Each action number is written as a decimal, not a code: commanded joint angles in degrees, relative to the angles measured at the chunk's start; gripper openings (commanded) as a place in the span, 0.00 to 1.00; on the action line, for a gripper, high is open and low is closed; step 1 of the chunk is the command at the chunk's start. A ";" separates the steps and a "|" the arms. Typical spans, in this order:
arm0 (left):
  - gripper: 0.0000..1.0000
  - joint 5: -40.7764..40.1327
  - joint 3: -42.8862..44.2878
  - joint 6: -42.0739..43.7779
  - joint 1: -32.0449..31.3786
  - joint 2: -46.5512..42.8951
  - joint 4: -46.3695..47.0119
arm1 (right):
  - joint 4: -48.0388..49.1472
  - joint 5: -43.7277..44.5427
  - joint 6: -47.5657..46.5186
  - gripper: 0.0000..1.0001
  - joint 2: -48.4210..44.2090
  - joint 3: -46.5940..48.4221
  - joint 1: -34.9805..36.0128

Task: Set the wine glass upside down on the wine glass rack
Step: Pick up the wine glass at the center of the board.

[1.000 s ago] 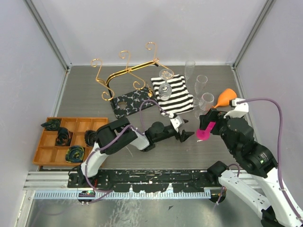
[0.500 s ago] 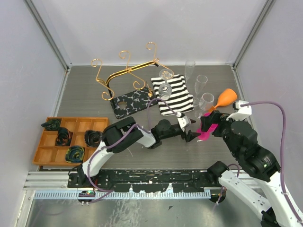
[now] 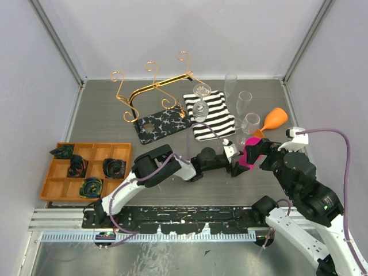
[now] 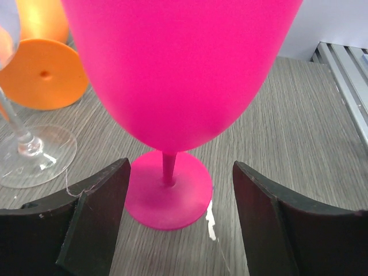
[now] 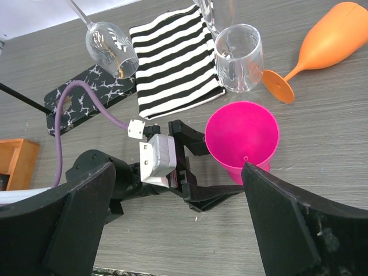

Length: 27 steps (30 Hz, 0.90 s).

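Note:
A pink wine glass (image 3: pixel 251 150) (image 4: pixel 184 69) (image 5: pixel 242 133) stands upright on the table, right of centre. My left gripper (image 3: pixel 239 165) (image 4: pixel 178 230) (image 5: pixel 229 171) lies low on the table, open, one finger on each side of the glass's stem and foot (image 4: pixel 168 190) without touching them. My right gripper (image 3: pixel 260 156) (image 5: pixel 177 172) hangs open above the glass and the left gripper, holding nothing. The wine glass rack (image 3: pixel 152 86), gold scroll wire on a black marbled base (image 3: pixel 164 123) (image 5: pixel 86 98), stands at the back left.
A striped cloth (image 3: pixel 211 118) (image 5: pixel 172 57) lies beside the rack, which has a clear glass (image 3: pixel 200 109) hanging from it. More clear glasses (image 3: pixel 250 122) (image 5: pixel 238 57) stand behind the pink one. An orange glass (image 3: pixel 273 120) (image 5: pixel 328 37) (image 4: pixel 40 63) lies on its side. An orange tray (image 3: pixel 118 150) sits at left.
The left gripper has slid to the right along the table until its open fingers straddle the pink glass's stem. The right arm has shifted slightly right and nearer.

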 commanded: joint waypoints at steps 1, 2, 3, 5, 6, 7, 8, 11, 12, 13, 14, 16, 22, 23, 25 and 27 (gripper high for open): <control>0.78 -0.27 3.10 -1.04 -0.78 2.01 0.36 | 0.33 -0.69 0.97 0.97 -0.65 0.41 -0.23; 0.78 -0.48 3.47 -1.19 -0.83 2.31 0.26 | 0.25 -0.77 1.00 0.97 -0.69 0.55 -0.21; 0.78 -0.70 3.85 -1.35 -0.92 2.53 0.10 | 0.27 -0.91 1.12 0.97 -0.81 0.57 -0.21; 0.77 -1.05 4.73 -1.64 -0.86 3.08 -0.17 | 0.28 -1.04 1.38 0.97 -0.95 0.54 -0.20; 0.77 -1.17 5.14 -1.66 -0.91 3.33 -0.50 | 0.23 -1.15 1.39 0.97 -1.03 0.51 -0.21; 0.77 -1.18 5.75 -1.69 -0.93 3.66 -0.83 | 0.27 -1.32 1.44 0.97 -1.04 0.52 -0.21; 0.76 -1.18 6.32 -1.68 -0.89 4.04 -1.23 | 0.23 -1.47 1.43 0.97 -1.04 0.57 -0.27; 0.74 -1.18 7.97 -1.99 -0.91 5.03 -1.56 | 0.18 -1.67 1.47 0.97 -1.09 0.55 -0.21; 0.73 -1.26 8.40 -2.10 -0.86 5.33 -1.62 | 0.14 -1.67 1.45 0.97 -1.12 0.55 -0.23; 0.72 -1.34 8.92 -2.19 -0.89 5.59 -1.75 | 0.06 -1.66 1.43 0.97 -1.13 0.59 -0.23; 0.71 -1.43 9.48 -2.19 -0.88 5.79 -1.85 | -0.02 -1.59 1.40 0.97 -1.17 0.55 -0.21; 0.68 -1.44 10.28 -2.24 -0.91 6.18 -2.24 | -0.04 -1.47 1.34 0.97 -1.22 0.42 -0.21; 0.55 -1.39 11.21 -2.30 -0.84 6.68 -2.81 | -0.08 -1.35 1.03 0.97 -1.21 0.20 -0.21; 0.53 -1.36 11.14 -2.26 -0.84 6.68 -2.85 | -0.12 -1.45 1.08 0.97 -1.22 0.14 -0.21; 0.48 -1.27 10.95 -2.29 -0.81 6.54 -2.82 | -0.04 -1.58 1.08 0.97 -1.13 0.03 -0.21; 0.44 -1.28 10.73 -2.30 -0.83 6.48 -2.68 | 0.09 -1.66 1.03 0.97 -1.05 -0.11 -0.25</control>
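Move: The pink wine glass stands upright about 4 cm to the left hand's right and 1 cm ahead, its stem between and just beyond the open fingertips, its middle some 3 cm above them. From that hand, the clear glass beside it stands about 10 cm ahead and 4 cm right, its middle also 3 cm higher. The orange glass lies about 15 cm ahead, 12 cm right and 2 cm lower. From the right hand, the pink glass is roughly 6 cm ahead, 4 cm right and 20 cm below. Rightward and ever slower, the left hand slides in about 3 cm under the pink glass's bowl, sinking some 1 cm, with its fingers level and pointing right. Its fingertips come to either side of the stem above the foot and, mostly in the second half, draw together from wide to about half open; a gap still shows around the stem. ##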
